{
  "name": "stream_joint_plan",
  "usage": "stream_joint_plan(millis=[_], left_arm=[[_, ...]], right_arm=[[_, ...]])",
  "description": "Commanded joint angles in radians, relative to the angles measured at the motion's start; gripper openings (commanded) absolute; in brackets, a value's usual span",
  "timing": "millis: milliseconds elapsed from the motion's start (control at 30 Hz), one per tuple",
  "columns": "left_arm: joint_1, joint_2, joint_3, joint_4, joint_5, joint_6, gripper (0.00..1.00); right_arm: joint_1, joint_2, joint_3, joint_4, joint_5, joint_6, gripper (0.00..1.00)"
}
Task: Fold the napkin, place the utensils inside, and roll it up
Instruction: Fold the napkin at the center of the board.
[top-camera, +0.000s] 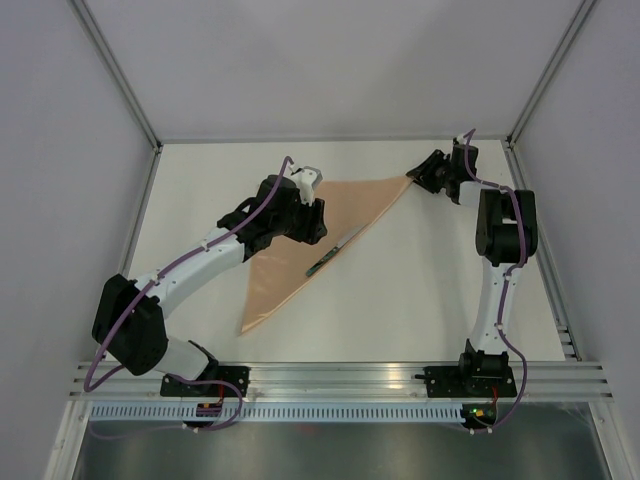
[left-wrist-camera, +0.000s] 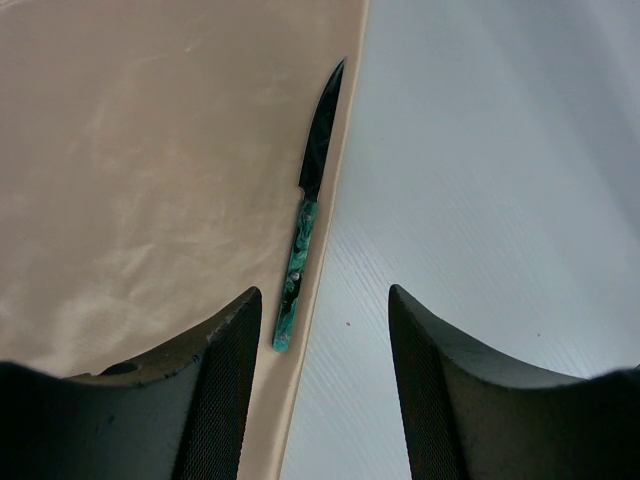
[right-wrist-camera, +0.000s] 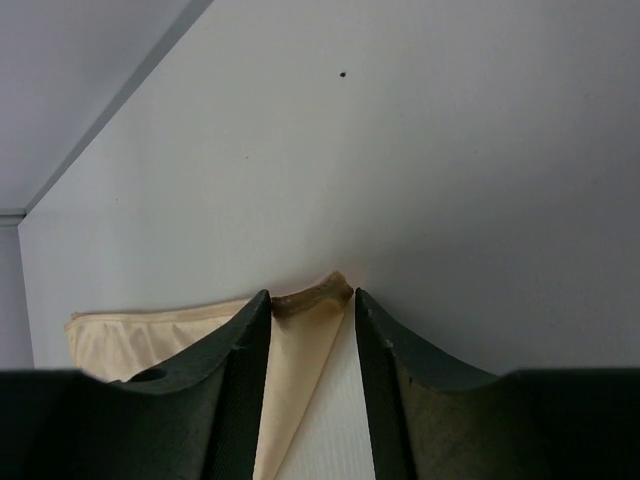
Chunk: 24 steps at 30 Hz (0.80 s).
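Observation:
The light orange-tan napkin (top-camera: 290, 250) lies folded into a triangle on the white table. A knife (top-camera: 328, 257) with a green marbled handle and dark blade (left-wrist-camera: 305, 230) rests on it, along the napkin's right edge (left-wrist-camera: 150, 170). My left gripper (top-camera: 314, 228) hovers over that edge, open, with nothing between its fingers (left-wrist-camera: 322, 300); the knife's handle end lies just ahead of the left finger. My right gripper (top-camera: 415, 178) sits at the napkin's far right corner. That corner (right-wrist-camera: 300, 340) curls up between its narrowed jaws (right-wrist-camera: 312, 298), with a gap and bare table still showing between them.
White table (top-camera: 420, 290) with grey walls on three sides and a metal frame rail (top-camera: 340, 378) at the near edge. The back wall stands close behind the right gripper.

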Motion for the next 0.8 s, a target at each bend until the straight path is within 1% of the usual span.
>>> stream_joint_plan(millis=[0,67,167,267,400,467,567,767], left_arm=[[0.002,0.004,-0.01,0.025,0.0,-0.04,0.59],[0.002,0.009,-0.012,0.026,0.0,-0.038,0.59],[0.002,0.011,-0.014,0.026,-0.004,-0.038,0.59],[0.002,0.012,-0.014,0.028,-0.004,-0.037,0.59],[0.002,0.015,-0.017,0.038,-0.001,-0.04,0.59],[0.003,0.018,-0.015,0.039,0.002,-0.043,0.59],[0.002,0.018,-0.014,0.045,0.006,-0.048,0.59],[0.002,0.007,-0.004,0.046,-0.004,-0.06,0.59]], right_arm=[[0.001,0.051,0.011,-0.037,-0.011,0.021,0.44],[0.003,0.056,0.02,-0.036,-0.015,0.025,0.42],[0.003,0.051,0.023,-0.028,-0.018,0.022,0.34],[0.001,0.042,0.029,-0.023,-0.023,0.016,0.3],[0.003,0.024,0.034,-0.017,-0.023,-0.001,0.22],[0.001,0.007,0.034,-0.013,-0.023,-0.007,0.2],[0.003,-0.018,0.034,-0.002,-0.025,-0.019,0.13],[0.016,-0.094,0.015,0.018,-0.014,-0.076,0.07]])
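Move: The folded napkin's far right corner already lies between the right hand's half-open fingertips, about 1 cm ahead and 1 cm below. The knife on the napkin is some 20 cm back and 25 cm to this hand's left, and the napkin's far left corner about 45 cm to its left and 1 cm back. From the left hand, the far right corner is roughly 27 cm ahead, 28 cm to the right and 15 cm down. Almost on the spot, the right hand closes its fingers steadily from about half open to nearly shut, pinching the napkin's far right corner between the tips. Meanwhile it sinks slightly, less than 1 cm, towards the board, then comes back up by the same small amount at the end, its wrist hardly turning. ##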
